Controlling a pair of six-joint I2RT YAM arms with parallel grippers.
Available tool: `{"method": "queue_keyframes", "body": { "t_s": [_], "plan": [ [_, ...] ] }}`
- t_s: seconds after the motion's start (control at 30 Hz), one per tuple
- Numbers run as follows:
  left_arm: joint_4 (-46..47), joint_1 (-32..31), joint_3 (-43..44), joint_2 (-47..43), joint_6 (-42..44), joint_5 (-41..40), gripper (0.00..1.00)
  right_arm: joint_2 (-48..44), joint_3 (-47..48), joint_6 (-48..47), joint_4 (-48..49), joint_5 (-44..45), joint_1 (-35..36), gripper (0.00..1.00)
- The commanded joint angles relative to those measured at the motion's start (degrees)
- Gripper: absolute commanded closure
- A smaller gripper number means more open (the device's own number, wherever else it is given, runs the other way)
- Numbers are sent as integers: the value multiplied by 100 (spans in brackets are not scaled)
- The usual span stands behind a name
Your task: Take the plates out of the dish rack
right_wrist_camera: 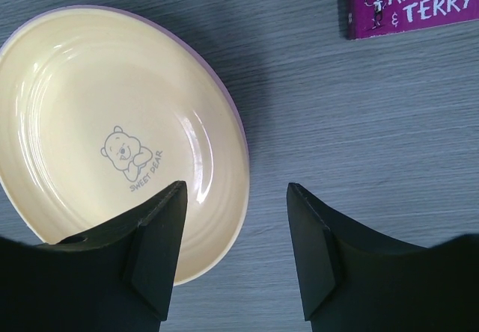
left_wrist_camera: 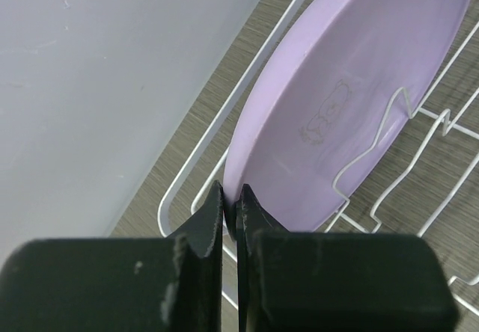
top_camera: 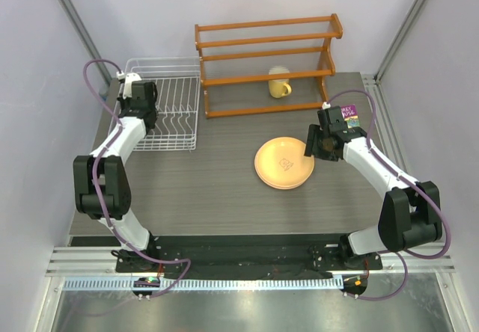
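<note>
The white wire dish rack (top_camera: 174, 108) stands at the table's back left. In the left wrist view a lavender plate (left_wrist_camera: 352, 100) stands on edge between the rack's wires (left_wrist_camera: 194, 152). My left gripper (left_wrist_camera: 232, 206) is shut on the plate's lower rim; it also shows over the rack's left side in the top view (top_camera: 142, 114), where the arm hides the plate. A yellow plate (top_camera: 284, 162) lies flat mid-table; a thin purple edge shows under it in the right wrist view (right_wrist_camera: 112, 130). My right gripper (right_wrist_camera: 238, 191) is open and empty over that plate's right rim.
An orange wooden slatted shelf (top_camera: 266, 63) stands at the back with a yellow mug (top_camera: 279, 82) in it. A purple book (right_wrist_camera: 412, 3) lies on the table beyond the right gripper. A wall panel (left_wrist_camera: 90, 70) is close on the rack's left.
</note>
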Motion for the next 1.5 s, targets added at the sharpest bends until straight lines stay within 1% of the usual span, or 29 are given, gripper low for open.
{"method": "queue_keyframes", "body": {
  "t_s": [0.0,0.1,0.27,0.63,0.73,0.97,1.0,1.03,1.17,1.27,1.3,1.37,1.4,1.47],
  "plan": [
    [286,-314,292,-365,301,-384,100,-11,-27,-23,152,-35,-18,39],
    [497,-525,327,-365,714,-832,100,-20,-54,-14,169,-35,-18,39],
    [875,-823,301,-409,1164,-1499,100,-116,-115,-14,169,0,-27,38],
    [946,-1149,397,-672,1516,-2010,100,-222,-124,-14,169,-26,-62,38],
    [894,-1184,433,-786,1499,-1994,100,-266,-133,3,169,-70,-62,38],
    [349,-1377,644,-1173,1157,-1581,100,-459,-89,21,108,53,-62,37],
    [148,-1404,713,-1200,1017,-1502,100,-485,-54,12,99,97,-62,37],
    [42,-1474,749,-1252,937,-1423,100,-555,-28,-5,82,167,-62,33],
    [-432,-1685,819,-1437,603,-976,100,-758,113,-67,64,220,-62,27],
    [-758,-1808,898,-1463,68,-615,100,-898,288,-58,73,54,-62,22],
    [-950,-1834,916,-1490,-47,-257,100,-925,376,-49,90,-17,-62,20],
    [-1162,-1844,899,-1525,-477,114,100,-1030,429,-23,230,-270,-62,19],
    [-1207,-1844,838,-1551,-627,621,100,-1083,456,38,292,-342,-53,19],
    [-1268,-1861,759,-1586,-1057,1098,100,-1162,465,74,529,-596,-53,18]
  ]
}}
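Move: The purple plate is already pinched by its rim in my left hand; the plate stack it is bound for lies roughly 51 cm to the right, 13 cm back and 13 cm below. The dish rack's middle is about 11 cm to my left hand's right, level with it and lower, and the wooden shelf some 43 cm right and 9 cm ahead. From my right hand, the stack's middle is about 9 cm left and 6 cm lower, with the book 9 cm right and 13 cm ahead. Keeping the rim pinched, I lift the purple plate up out of the rack's wires, about 13 cm with my left hand, easing right and slightly back, then swing faster to the right towards the stack while the wrist turns some 15 degrees clockwise. Late on, my open right hand rises about 6 cm away from the stack and opens wider. ##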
